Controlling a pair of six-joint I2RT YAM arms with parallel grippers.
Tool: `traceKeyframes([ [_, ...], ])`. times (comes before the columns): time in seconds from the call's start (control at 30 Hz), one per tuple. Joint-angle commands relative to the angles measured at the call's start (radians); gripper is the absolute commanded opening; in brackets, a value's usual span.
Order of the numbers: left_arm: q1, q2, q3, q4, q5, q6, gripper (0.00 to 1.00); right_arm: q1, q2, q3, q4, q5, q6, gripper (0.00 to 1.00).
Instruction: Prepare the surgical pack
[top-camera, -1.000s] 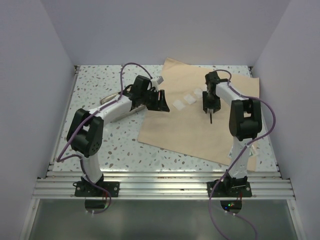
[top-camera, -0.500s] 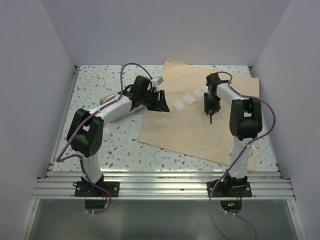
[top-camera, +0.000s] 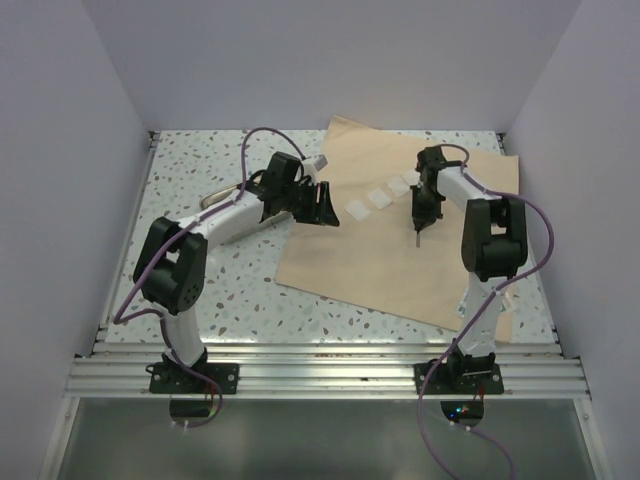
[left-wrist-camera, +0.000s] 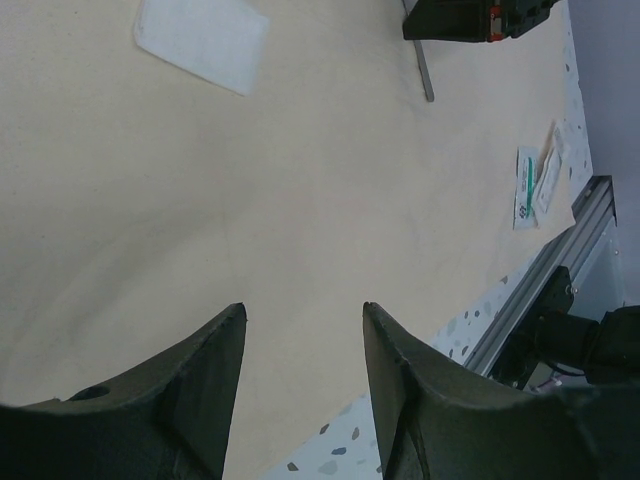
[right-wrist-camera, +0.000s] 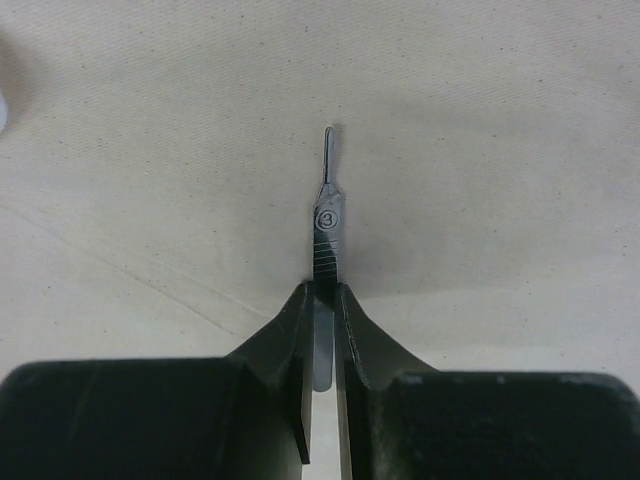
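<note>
The tan wrap sheet (top-camera: 380, 260) lies flat on the speckled table, with four white gauze squares (top-camera: 378, 198) in a row on it. My right gripper (top-camera: 418, 222) points down at the sheet just right of the gauze. In the right wrist view that gripper (right-wrist-camera: 322, 290) is shut on a slim metal scalpel handle (right-wrist-camera: 326, 220) marked 3, and the handle's tip sticks out ahead over the sheet (right-wrist-camera: 150, 150). My left gripper (top-camera: 325, 205) hangs open over the sheet's left edge, and nothing is between its fingers (left-wrist-camera: 303, 310). A shiny metal tray (top-camera: 215, 196) shows partly behind the left arm.
In the left wrist view, one gauze square (left-wrist-camera: 203, 40) and the right gripper with the handle (left-wrist-camera: 425, 75) lie ahead. Small white and green packets (left-wrist-camera: 535, 180) rest at the sheet's near right corner by the aluminium rail (top-camera: 320, 375). Walls close in on three sides.
The right gripper's jaws have closed on the scalpel handle, which lay between them on the sheet. The left arm has stayed still.
</note>
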Motion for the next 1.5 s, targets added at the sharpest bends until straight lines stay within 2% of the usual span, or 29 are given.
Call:
traceKeyframes([
  [0.0, 0.005, -0.043, -0.007, 0.003, 0.037, 0.002, 0.54, -0.009, -0.053, -0.009, -0.016, -0.037, 0.03, 0.0],
  [0.17, 0.002, -0.046, -0.011, 0.042, 0.06, -0.03, 0.55, -0.002, -0.142, 0.008, -0.006, -0.123, 0.095, 0.0],
  [0.3, -0.002, -0.038, -0.014, 0.081, 0.097, -0.076, 0.55, 0.096, -0.231, -0.06, 0.085, -0.24, 0.241, 0.0],
  [0.57, -0.035, -0.046, -0.027, 0.109, 0.06, -0.116, 0.56, 0.287, -0.286, -0.072, 0.225, -0.327, 0.489, 0.0],
  [0.83, -0.039, -0.069, -0.071, 0.091, 0.013, -0.128, 0.53, 0.359, -0.297, -0.046, 0.242, -0.361, 0.55, 0.0],
  [0.93, -0.039, -0.066, -0.074, 0.079, 0.002, -0.125, 0.46, 0.37, -0.311, -0.055, 0.245, -0.373, 0.554, 0.0],
  [1.03, -0.038, -0.057, -0.07, 0.077, 0.003, -0.12, 0.25, 0.379, -0.314, -0.058, 0.237, -0.402, 0.554, 0.0],
  [1.07, -0.033, -0.052, -0.065, 0.077, 0.003, -0.119, 0.1, 0.383, -0.317, -0.06, 0.237, -0.403, 0.553, 0.0],
  [1.1, -0.032, -0.049, -0.062, 0.068, 0.002, -0.117, 0.01, 0.382, -0.319, -0.063, 0.237, -0.401, 0.548, 0.0],
  [1.17, -0.012, -0.048, -0.057, 0.052, 0.0, -0.111, 0.0, 0.383, -0.32, -0.052, 0.234, -0.384, 0.527, 0.08],
  [1.2, -0.003, -0.052, -0.063, 0.048, 0.0, -0.105, 0.0, 0.383, -0.313, -0.023, 0.222, -0.369, 0.484, 0.24],
  [1.23, 0.022, -0.067, -0.073, 0.043, -0.006, -0.1, 0.0, 0.382, -0.305, -0.003, 0.193, -0.326, 0.456, 0.3],
  [1.33, 0.073, -0.095, -0.077, -0.003, -0.035, -0.056, 0.0, 0.38, -0.265, 0.09, 0.145, -0.245, 0.373, 0.34],
  [1.47, 0.218, -0.138, -0.074, -0.076, -0.095, 0.005, 0.0, 0.377, -0.15, 0.318, -0.013, -0.222, 0.22, 0.39],
])
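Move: On the cloth, the right fingers already pinch the scalpel handle; the open left fingers that it is brought to are about 25 cm to their left, 5 cm nearer the base and 11 cm higher. The leftmost gauze square lies some 17 cm left of the right hand and 6 cm farther out. From the left hand, the scalpel handle is roughly 25 cm to the right, 6 cm ahead and 12 cm below, and the metal tray 22 cm left and 13 cm ahead. Lifting the scalpel handle off the cloth, the right hand sweeps it some 24 cm left and about 12 cm up, easing slightly back, fingertips swinging left by about 35 degrees. The left hand edges back and right, shuts on the handle near its plain end; then the right fingers open and withdraw up and forward as the left carries it left and forward towards the tray. ##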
